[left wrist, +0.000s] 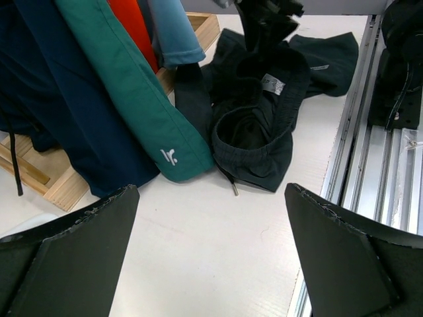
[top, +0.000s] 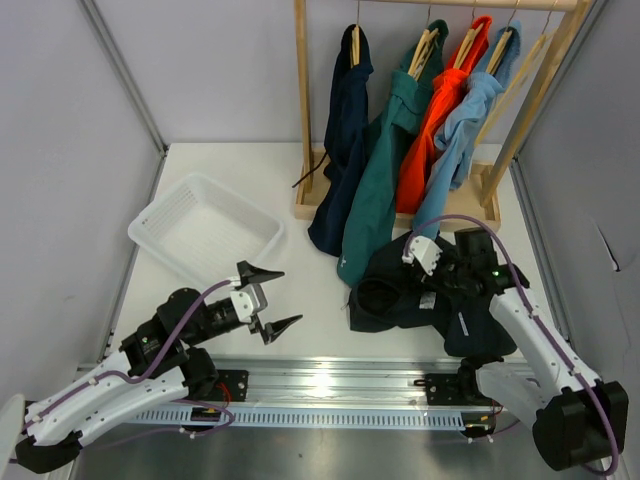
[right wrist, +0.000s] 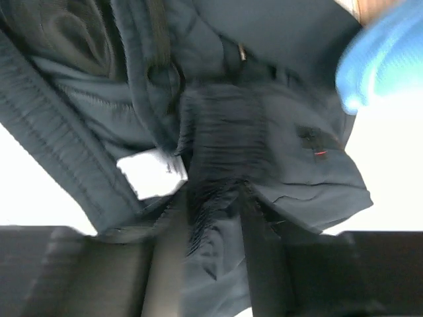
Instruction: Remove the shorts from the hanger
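Observation:
The shorts (top: 405, 295), almost black with a small white label (right wrist: 155, 173), lie crumpled on the table in front of the rack, waistband (left wrist: 254, 132) gaping open. My right gripper (top: 440, 283) is down on them, its fingers closed on a bunched ridge of the fabric (right wrist: 215, 198). A pale hanger (top: 520, 75) hangs bare at the right end of the rod, and no hanger shows among the folds of the shorts. My left gripper (top: 288, 296) hovers wide open over bare table to the left of the shorts (left wrist: 211, 195), holding nothing.
A wooden rack (top: 303, 120) at the back carries dark navy (top: 345, 150), teal (top: 375, 190), orange (top: 430, 130) and light blue (top: 465, 130) garments on hangers, their hems reaching the table. A white basket (top: 140, 228) sits at the left. A metal rail (top: 330, 385) runs along the near edge.

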You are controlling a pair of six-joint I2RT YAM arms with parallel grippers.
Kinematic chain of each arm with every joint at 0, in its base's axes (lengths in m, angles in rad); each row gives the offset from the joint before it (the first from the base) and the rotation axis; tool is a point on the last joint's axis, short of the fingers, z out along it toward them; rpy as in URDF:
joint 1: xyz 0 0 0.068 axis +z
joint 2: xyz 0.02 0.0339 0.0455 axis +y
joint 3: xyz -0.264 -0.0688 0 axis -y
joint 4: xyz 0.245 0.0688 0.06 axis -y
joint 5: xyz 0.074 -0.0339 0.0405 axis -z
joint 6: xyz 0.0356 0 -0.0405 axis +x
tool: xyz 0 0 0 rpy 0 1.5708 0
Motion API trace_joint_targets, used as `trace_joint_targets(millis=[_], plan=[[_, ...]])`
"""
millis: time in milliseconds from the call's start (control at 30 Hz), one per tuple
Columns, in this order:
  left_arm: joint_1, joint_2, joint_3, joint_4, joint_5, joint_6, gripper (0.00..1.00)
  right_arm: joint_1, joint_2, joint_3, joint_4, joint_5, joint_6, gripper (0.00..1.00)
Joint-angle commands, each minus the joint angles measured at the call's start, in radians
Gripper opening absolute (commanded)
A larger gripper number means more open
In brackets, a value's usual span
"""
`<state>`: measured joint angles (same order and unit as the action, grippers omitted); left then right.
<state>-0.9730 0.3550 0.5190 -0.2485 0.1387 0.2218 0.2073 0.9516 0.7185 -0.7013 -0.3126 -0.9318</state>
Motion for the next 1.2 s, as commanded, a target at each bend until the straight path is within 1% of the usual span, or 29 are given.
trace_joint_targets(millis=[0,33,67,100,133,233,267,333,367,433,467,500,567,600,667,700,733,767,800,833,900,933,1000,1033,1133,1167], plan=[[0.003,0.009,-0.01,0.049,0.036,0.021,0.99,0.084,0.047,0.01,0.089,0.072,0.094,0.31],[0.003,0.007,-0.008,0.048,0.045,0.021,0.99,0.095,0.059,0.019,0.091,0.076,0.108,0.22],[0.003,0.007,-0.01,0.049,0.048,0.021,0.99,0.101,0.082,0.045,0.091,0.069,0.138,0.04],[0.002,0.004,-0.01,0.052,0.052,0.019,0.99,0.104,0.091,0.065,0.085,0.052,0.152,0.0],[0.003,0.002,-0.011,0.052,0.052,0.019,0.99,0.107,0.101,0.09,0.066,-0.027,0.157,0.0],[0.003,-0.01,-0.017,0.074,0.061,0.013,0.99,0.13,0.124,0.249,-0.097,-0.219,0.134,0.0],[0.003,-0.011,-0.033,0.107,0.07,0.011,0.99,0.141,0.148,0.359,-0.134,-0.341,0.123,0.0],[0.003,-0.004,-0.037,0.138,0.096,0.014,0.99,0.173,0.183,0.474,-0.219,-0.436,0.119,0.0],[0.002,0.021,-0.037,0.167,0.114,0.01,0.99,0.181,0.229,0.586,-0.246,-0.535,0.12,0.0],[0.002,0.057,-0.005,0.19,0.122,0.005,0.99,0.198,0.268,0.679,-0.291,-0.626,0.128,0.0],[0.002,0.105,0.006,0.205,0.131,0.004,0.99,0.205,0.283,0.72,-0.303,-0.702,0.134,0.0],[0.002,0.131,0.028,0.237,0.134,-0.001,0.99,0.21,0.314,0.796,-0.316,-0.736,0.137,0.0],[0.002,0.185,0.064,0.297,0.128,-0.006,0.99,0.221,0.338,0.864,-0.34,-0.789,0.159,0.0],[0.002,0.241,0.076,0.326,0.133,-0.01,0.99,0.222,0.354,0.895,-0.343,-0.833,0.166,0.0],[0.002,0.301,0.108,0.434,0.137,-0.035,0.99,0.221,0.365,0.981,-0.346,-0.868,0.195,0.0],[0.002,0.37,0.127,0.474,0.144,-0.05,0.99,0.221,0.371,1.008,-0.348,-0.881,0.208,0.0],[0.0,0.407,0.134,0.553,0.145,-0.068,0.99,0.219,0.374,1.051,-0.343,-0.904,0.217,0.0],[0.0,0.442,0.153,0.595,0.151,-0.09,0.99,0.218,0.372,1.064,-0.334,-0.913,0.24,0.0],[-0.001,0.516,0.17,0.638,0.168,-0.129,0.99,0.212,0.371,1.073,-0.327,-0.921,0.257,0.0],[-0.012,0.553,0.18,0.71,0.171,-0.146,0.99,0.208,0.362,1.082,-0.31,-0.934,0.27,0.0],[-0.03,0.628,0.229,0.755,0.171,-0.18,0.99,0.202,0.348,1.087,-0.291,-0.939,0.309,0.0],[-0.056,0.7,0.243,0.77,0.162,-0.183,0.99,0.198,0.34,1.085,-0.274,-0.942,0.323,0.0],[-0.081,0.765,0.286,0.805,0.128,-0.182,0.99,0.185,0.317,1.087,-0.27,-0.957,0.341,0.0],[-0.099,0.816,0.295,0.818,0.081,-0.183,0.99,0.182,0.311,1.084,-0.264,-0.97,0.347,0.0],[-0.11,0.875,0.314,0.9,-0.011,-0.2,0.99,0.164,0.277,1.064,-0.245,-1.026,0.379,0.0],[-0.112,0.906,0.315,0.958,-0.025,-0.213,0.99,0.159,0.262,1.046,-0.239,-1.043,0.393,0.0]])
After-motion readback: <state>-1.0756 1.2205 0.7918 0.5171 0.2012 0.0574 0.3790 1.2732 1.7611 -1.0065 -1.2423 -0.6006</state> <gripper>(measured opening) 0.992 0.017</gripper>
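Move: The dark shorts lie heaped right under the closing right fingers, their middle about 2 cm back, 2 cm left and 3 cm below. From the right hand, the blue shorts' hem hangs about 12 cm ahead, 3 cm left and 5 cm higher; the teal shorts' tip is some 20 cm left, 2 cm ahead. From the open left hand, the dark shorts are roughly 33 cm right, 8 cm ahead and 15 cm below, the teal tip 16 cm right, 12 cm ahead and 13 cm below. Finish shutting the right fingers on the dark cloth with a small slide left, then lift the shorts fast, some 30 cm up and over 15 cm left, easing back towards the end while the wrist swings the fingers round to the left. Shortly after, bring the left gripper about 18 cm right, slightly up and forward, staying wide open, until its jaws stand around the hanging cloth. ##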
